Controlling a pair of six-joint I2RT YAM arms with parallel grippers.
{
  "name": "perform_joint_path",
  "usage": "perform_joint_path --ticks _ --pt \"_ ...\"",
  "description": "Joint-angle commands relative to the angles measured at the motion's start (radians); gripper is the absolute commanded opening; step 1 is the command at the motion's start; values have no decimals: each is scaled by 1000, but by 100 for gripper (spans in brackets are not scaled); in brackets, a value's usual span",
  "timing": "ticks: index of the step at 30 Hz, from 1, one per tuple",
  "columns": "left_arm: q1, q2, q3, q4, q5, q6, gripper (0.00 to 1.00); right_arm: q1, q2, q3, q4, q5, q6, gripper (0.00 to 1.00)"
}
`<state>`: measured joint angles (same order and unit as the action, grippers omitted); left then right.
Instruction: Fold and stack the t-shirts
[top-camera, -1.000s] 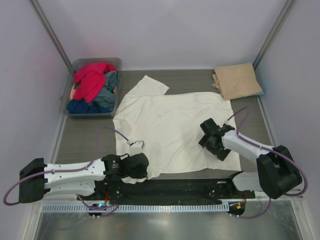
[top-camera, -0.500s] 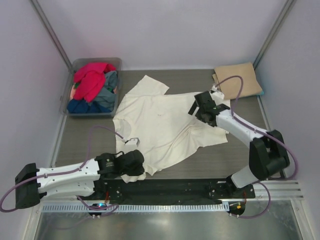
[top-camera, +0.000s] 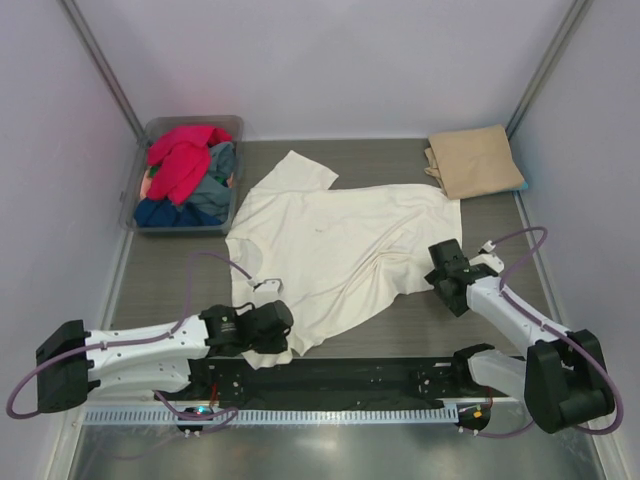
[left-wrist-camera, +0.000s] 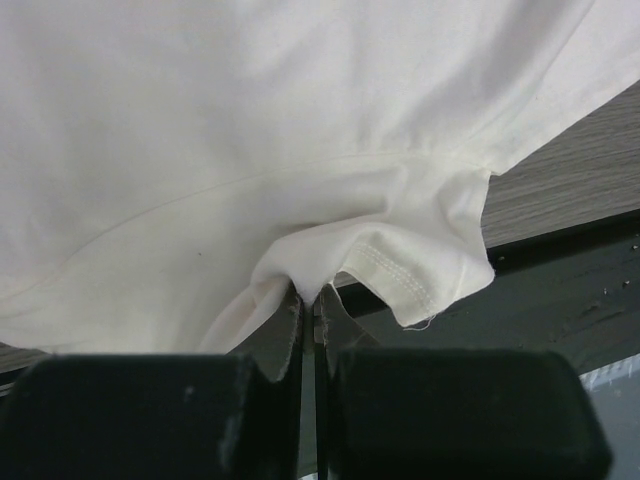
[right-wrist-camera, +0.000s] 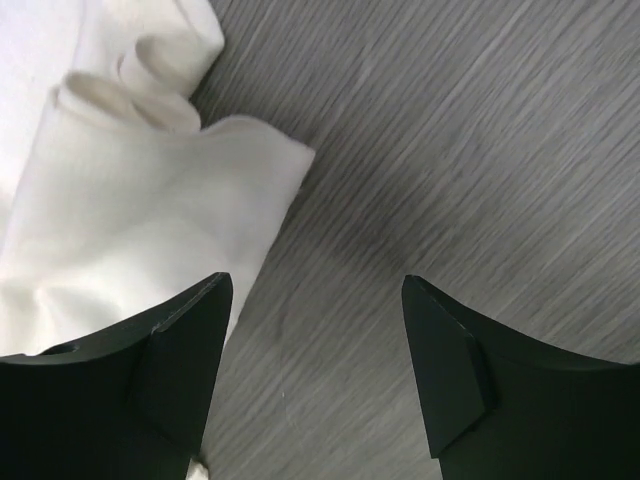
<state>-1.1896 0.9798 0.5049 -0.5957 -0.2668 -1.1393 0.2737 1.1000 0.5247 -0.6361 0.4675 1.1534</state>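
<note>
A large cream-white t-shirt (top-camera: 340, 245) lies spread across the middle of the table, its right side bunched into folds. My left gripper (top-camera: 282, 332) is at its near-left corner, shut on a pinch of hem (left-wrist-camera: 307, 290). My right gripper (top-camera: 443, 266) stands open just off the shirt's right edge, over bare table (right-wrist-camera: 315, 290), with the folded shirt corner (right-wrist-camera: 160, 200) to its left. A folded tan-beige t-shirt (top-camera: 475, 160) lies at the back right. Red (top-camera: 183, 158) and blue-grey (top-camera: 212, 190) t-shirts are piled in the tub.
A grey translucent tub (top-camera: 228, 128) stands at the back left, against the left wall. The black base rail (top-camera: 380, 375) runs along the near edge, just in front of the left gripper. Bare dark wood table (top-camera: 500, 240) shows right of the shirt.
The right gripper carried the shirt's near-right part back and inward, let it go, then drew back toward the near right; its jaws have narrowed a little. The left gripper kept its hold.
</note>
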Motion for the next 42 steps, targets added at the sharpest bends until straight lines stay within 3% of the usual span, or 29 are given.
perform_joint_path --ticks 1,3,9,15,16,17,22,26,32,42 --pt "5 3 18 10 0 15 0 -47 41 35 102 72 -36 73" --pt "5 2 15 13 -2 13 0 -63 61 34 157 66 -64 72" --pt "8 26 14 25 3 10 0 -110 153 37 257 22 -121 57" --pt "8 25 24 8 3 10 0 -108 193 37 300 -12 -155 21" --pt "10 20 29 -1 1 9 0 -110 189 38 300 -16 -165 8" --pt "10 16 35 -13 -3 7 0 -110 175 46 285 -21 -175 1" --pt "10 -46 121 -160 -15 -2 0 -110 54 92 141 -49 -179 1" --pt "10 -92 216 -350 -25 0 0 -110 -196 139 -57 -76 -178 1" --pt "10 -191 326 -486 -37 -14 0 -110 -432 241 -317 -115 -207 1" --pt "10 -170 537 -766 -63 3 1 -110 -709 347 -577 -167 -210 1"
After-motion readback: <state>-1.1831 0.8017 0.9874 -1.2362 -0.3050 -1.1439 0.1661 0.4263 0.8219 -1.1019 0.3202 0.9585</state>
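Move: The loose near right corner of the cream t-shirt lies about 5 cm ahead of the open right hand, 2 cm to its right and 2 cm lower. The shirt's body spreads some 23 cm to that hand's left and 8 cm ahead, while the tan folded shirts lie about 30 cm ahead and 5 cm right. The left hand already pinches the near left hem; from it the loose corner is roughly 17 cm ahead and 40 cm to the right. Forward and slightly right, low over the table, the right hand slides about 5 cm onto the shirt's near right corner and shuts its fingers on it, while the left holds its pinch almost still. Then both rise together: the right some 17 cm, drawing back about 10 cm as its fingertips tilt forward roughly 25 degrees; the left about 14 cm, drifting some 5 cm left, still gripping. ##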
